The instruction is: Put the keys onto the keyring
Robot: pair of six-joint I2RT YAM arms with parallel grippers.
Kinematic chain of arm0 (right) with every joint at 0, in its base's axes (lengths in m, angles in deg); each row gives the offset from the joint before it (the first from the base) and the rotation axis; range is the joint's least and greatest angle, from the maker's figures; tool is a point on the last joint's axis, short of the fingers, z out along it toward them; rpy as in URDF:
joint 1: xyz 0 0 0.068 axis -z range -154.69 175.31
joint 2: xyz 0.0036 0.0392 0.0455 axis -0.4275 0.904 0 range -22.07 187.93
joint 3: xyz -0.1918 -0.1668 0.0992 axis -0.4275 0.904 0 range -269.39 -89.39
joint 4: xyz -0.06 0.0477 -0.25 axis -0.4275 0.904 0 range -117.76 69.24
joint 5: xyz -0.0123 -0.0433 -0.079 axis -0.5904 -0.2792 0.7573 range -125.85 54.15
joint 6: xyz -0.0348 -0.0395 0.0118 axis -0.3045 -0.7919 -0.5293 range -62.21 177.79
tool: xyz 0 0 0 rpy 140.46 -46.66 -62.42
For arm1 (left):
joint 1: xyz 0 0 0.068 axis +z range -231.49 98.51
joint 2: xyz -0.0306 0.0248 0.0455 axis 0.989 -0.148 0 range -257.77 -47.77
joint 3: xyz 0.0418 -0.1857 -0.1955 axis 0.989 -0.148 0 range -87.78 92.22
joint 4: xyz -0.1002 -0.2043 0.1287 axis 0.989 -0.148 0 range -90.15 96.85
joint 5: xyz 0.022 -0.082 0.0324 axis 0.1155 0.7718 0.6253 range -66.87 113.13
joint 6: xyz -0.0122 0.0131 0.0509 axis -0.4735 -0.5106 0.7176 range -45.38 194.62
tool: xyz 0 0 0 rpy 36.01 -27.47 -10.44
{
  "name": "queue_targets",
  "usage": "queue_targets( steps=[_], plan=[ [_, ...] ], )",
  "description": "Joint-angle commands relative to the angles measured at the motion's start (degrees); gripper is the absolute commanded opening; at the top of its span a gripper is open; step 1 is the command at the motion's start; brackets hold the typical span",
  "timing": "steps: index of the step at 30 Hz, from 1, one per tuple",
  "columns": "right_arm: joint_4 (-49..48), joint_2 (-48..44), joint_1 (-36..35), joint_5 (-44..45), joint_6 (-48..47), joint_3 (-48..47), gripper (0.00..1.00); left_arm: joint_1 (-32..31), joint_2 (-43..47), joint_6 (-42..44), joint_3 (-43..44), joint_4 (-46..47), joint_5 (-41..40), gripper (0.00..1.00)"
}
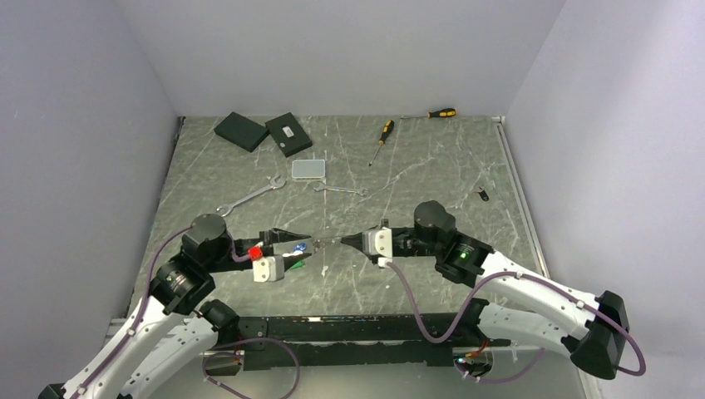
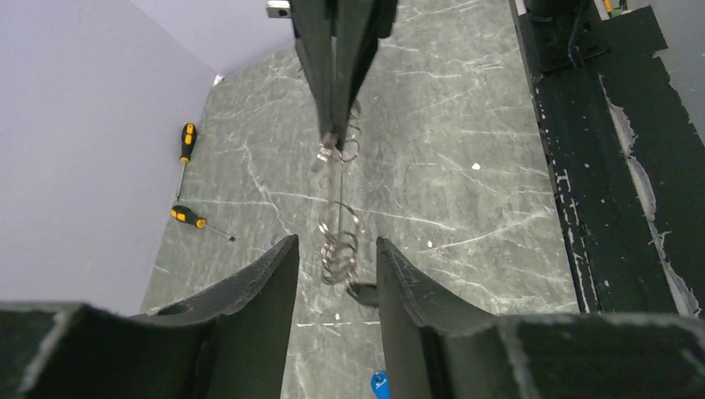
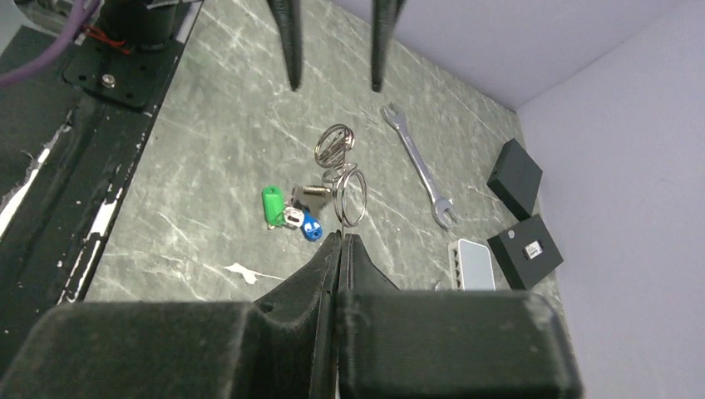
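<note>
My right gripper [image 3: 342, 239] is shut on the thin wire of the keyring [image 3: 350, 197], which hangs high above the table with some smaller rings [image 3: 334, 145] at its far end. Under it lie the keys: a green-headed one [image 3: 272, 204], a silver one [image 3: 293, 216] and a blue-headed one [image 3: 312, 227]. My left gripper [image 2: 337, 252] faces the right one, its jaws apart. The far coils of the keyring [image 2: 338, 258] sit in the gap between its fingers [image 2: 274, 274], touching neither. In the top view both grippers [image 1: 309, 245] [image 1: 347, 241] meet at mid-table.
Two silver spanners [image 1: 249, 196] [image 1: 341, 189], a small clear box [image 1: 308, 169], two black boxes [image 1: 241, 130] [image 1: 288, 133] and two yellow-and-black screwdrivers [image 1: 382, 137] [image 1: 439, 113] lie farther back. A small dark object [image 1: 483, 195] lies at the right. Black base plates [image 1: 349, 328] line the near edge.
</note>
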Motion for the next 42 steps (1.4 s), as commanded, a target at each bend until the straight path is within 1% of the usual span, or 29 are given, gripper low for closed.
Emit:
queue_targets(
  steps=[1,3,9,18,21,24,25,30,33,37,42],
  plan=[
    [-3.01,1.4,-2.9,6.43,-4.76,0.1,0.0,-0.07,-2.83,-5.47,-0.41,7.82,-1.7,0.43],
    [-3.13,2.09,-3.6,7.59,-5.21,0.0,0.0,-0.07,-3.65,-5.63,-1.16,9.52,-1.67,0.39],
    [-2.88,2.12,-3.97,7.69,-5.2,-0.36,0.0,-0.07,-6.0,-5.46,-0.61,7.26,-4.14,0.36],
    [-2.46,1.46,-4.1,7.37,-5.21,-0.37,0.0,-0.07,-8.53,-5.53,-0.77,7.36,-3.81,0.27],
    [-2.56,0.92,-4.09,7.09,-5.16,-0.19,0.0,-0.07,-9.57,-5.15,-0.61,7.68,-3.48,0.18],
    [-2.57,0.69,-4.09,7.02,-5.2,0.08,0.0,-0.07,-10.22,-4.68,-0.18,7.35,-3.1,0.02],
    [-2.51,0.89,-4.11,7.1,-5.14,0.01,0.0,-0.07,-10.22,-4.47,0.05,7.15,-2.78,0.0],
    [-1.87,1.91,-4.08,7.4,-5.29,-0.16,0.0,-0.07,-8.85,-4.88,0.41,6.97,-2.67,0.0],
    [-1.78,2.21,-4.11,8.01,-5.45,0.01,0.0,-0.07,-7.45,-5.5,0.78,6.52,-3.31,0.02],
    [-1.76,2.51,-4.11,8.26,-5.47,0.08,0.0,-0.06,-5.53,-8.1,1.24,7.3,-3.45,0.01],
    [-1.97,2.11,-4.2,8.37,-5.61,0.41,0.0,-0.07,-4.1,-11.92,1.59,8.22,-7.56,0.0]
  ],
)
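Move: The left hand hovers open just short of the free end ring of the keyring, which lies about 2 cm ahead, 2 cm right and 2 cm lower. The key hanging from the rings is about 1 cm ahead, 3 cm right and 4 cm below. On the table some 22 cm down lie the blue-tagged key, 5 cm ahead and 3 left, and the green-tagged key, 2 ahead and 4 left. From the right hand the end ring is 5 cm left, level fore-and-aft and 1 cm lower. Forward and down, about 3 cm each and a little to the right, the left hand goes to the end ring, closing on the way until its fingertips pinch it shut; still shut, it then lifts about 1.5 cm and draws back 1 cm. The right hand keeps its pinch on the keyring, first sinking 2 cm and edging left, its fingertips dipping slightly, then nearly still. ##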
